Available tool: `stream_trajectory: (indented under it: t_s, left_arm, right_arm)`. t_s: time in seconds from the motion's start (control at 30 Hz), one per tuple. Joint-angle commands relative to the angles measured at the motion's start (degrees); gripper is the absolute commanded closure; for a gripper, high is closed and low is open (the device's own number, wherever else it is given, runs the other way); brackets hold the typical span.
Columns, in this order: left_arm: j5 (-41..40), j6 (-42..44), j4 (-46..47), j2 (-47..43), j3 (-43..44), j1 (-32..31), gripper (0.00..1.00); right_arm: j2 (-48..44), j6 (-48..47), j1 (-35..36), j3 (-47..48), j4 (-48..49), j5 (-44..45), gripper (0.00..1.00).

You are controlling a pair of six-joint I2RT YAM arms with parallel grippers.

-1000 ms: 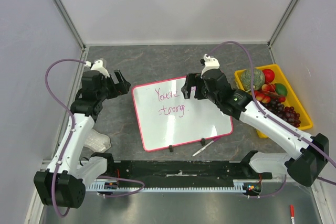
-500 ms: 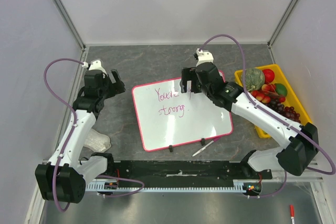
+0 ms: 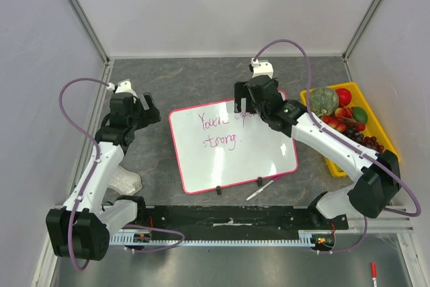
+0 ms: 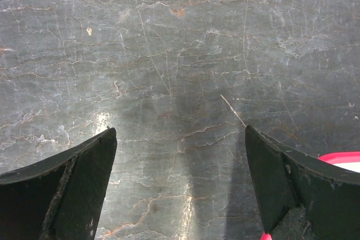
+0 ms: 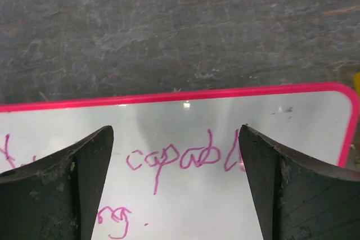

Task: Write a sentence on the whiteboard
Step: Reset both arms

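The whiteboard (image 3: pixel 242 159) with its pink rim lies flat in the middle of the table. The sentence (image 3: pixel 218 127) sits in purple cursive on its upper left part, in two lines. My right gripper (image 3: pixel 242 103) hovers open over the board's far edge. In the right wrist view the word "capabl" (image 5: pixel 174 158) shows on the whiteboard (image 5: pixel 270 111) between the spread fingers of the right gripper (image 5: pixel 175 127). My left gripper (image 3: pixel 153 107) stands open over bare table left of the board. The left wrist view shows the left gripper (image 4: pixel 180 133) empty and a corner of the whiteboard (image 4: pixel 343 158).
A marker pen (image 3: pixel 259 190) lies on the table just off the board's near edge. A yellow bin (image 3: pixel 383 140) of toy fruit stands at the right. A white cloth-like thing (image 3: pixel 125 180) lies near the left arm. A red pen (image 3: pixel 373 271) lies at the bottom right.
My right arm has stretched away from me, bringing its gripper from above the writing to the board's far edge. The left gripper has drawn back slightly to the left.
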Motion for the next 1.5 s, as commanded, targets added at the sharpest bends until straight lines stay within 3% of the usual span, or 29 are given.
stream_trajectory:
  t_s: [0.0,0.83,1.47]
  left_arm:
    - [-2.37,1.49,2.59,-1.65,-0.39,-0.04,0.00]
    - [-0.61,-0.71,3.03,-3.85,-0.74,-0.04,0.01]
    - [2.02,-4.13,1.45,-7.36,-3.38,-0.12,0.01]
  right_arm:
    - [-1.47,-3.79,-1.92,3.29,1.41,7.20,0.02]
    - [-9.46,-3.71,-15.72,-11.38,1.06,12.21,0.02]
    - [-20.80,-4.50,-17.75,-20.79,1.67,15.65,0.02]
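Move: The empty, open right hand hangs above the far side of the whiteboard. The melon in the fruit basket, which it heads for, is about 25 cm to its right, 6 cm ahead and some 9 cm lower. The whiteboard's middle lies roughly 9 cm left, 5 cm back and 15 cm below; the word "capable" is about 4 cm ahead and 2 cm left, equally low. From the left hand, the melon is some 72 cm right and 6 cm ahead. Sweeping to the right by about 19 cm, the right arm carries its empty hand off the written lines and over the whiteboard's right edge towards the melon. It bulges slightly forward and up, then draws back some 5 cm and sinks a little, turning clockwise roughly 25 degrees. The fingers stay wide open and touch nothing. ##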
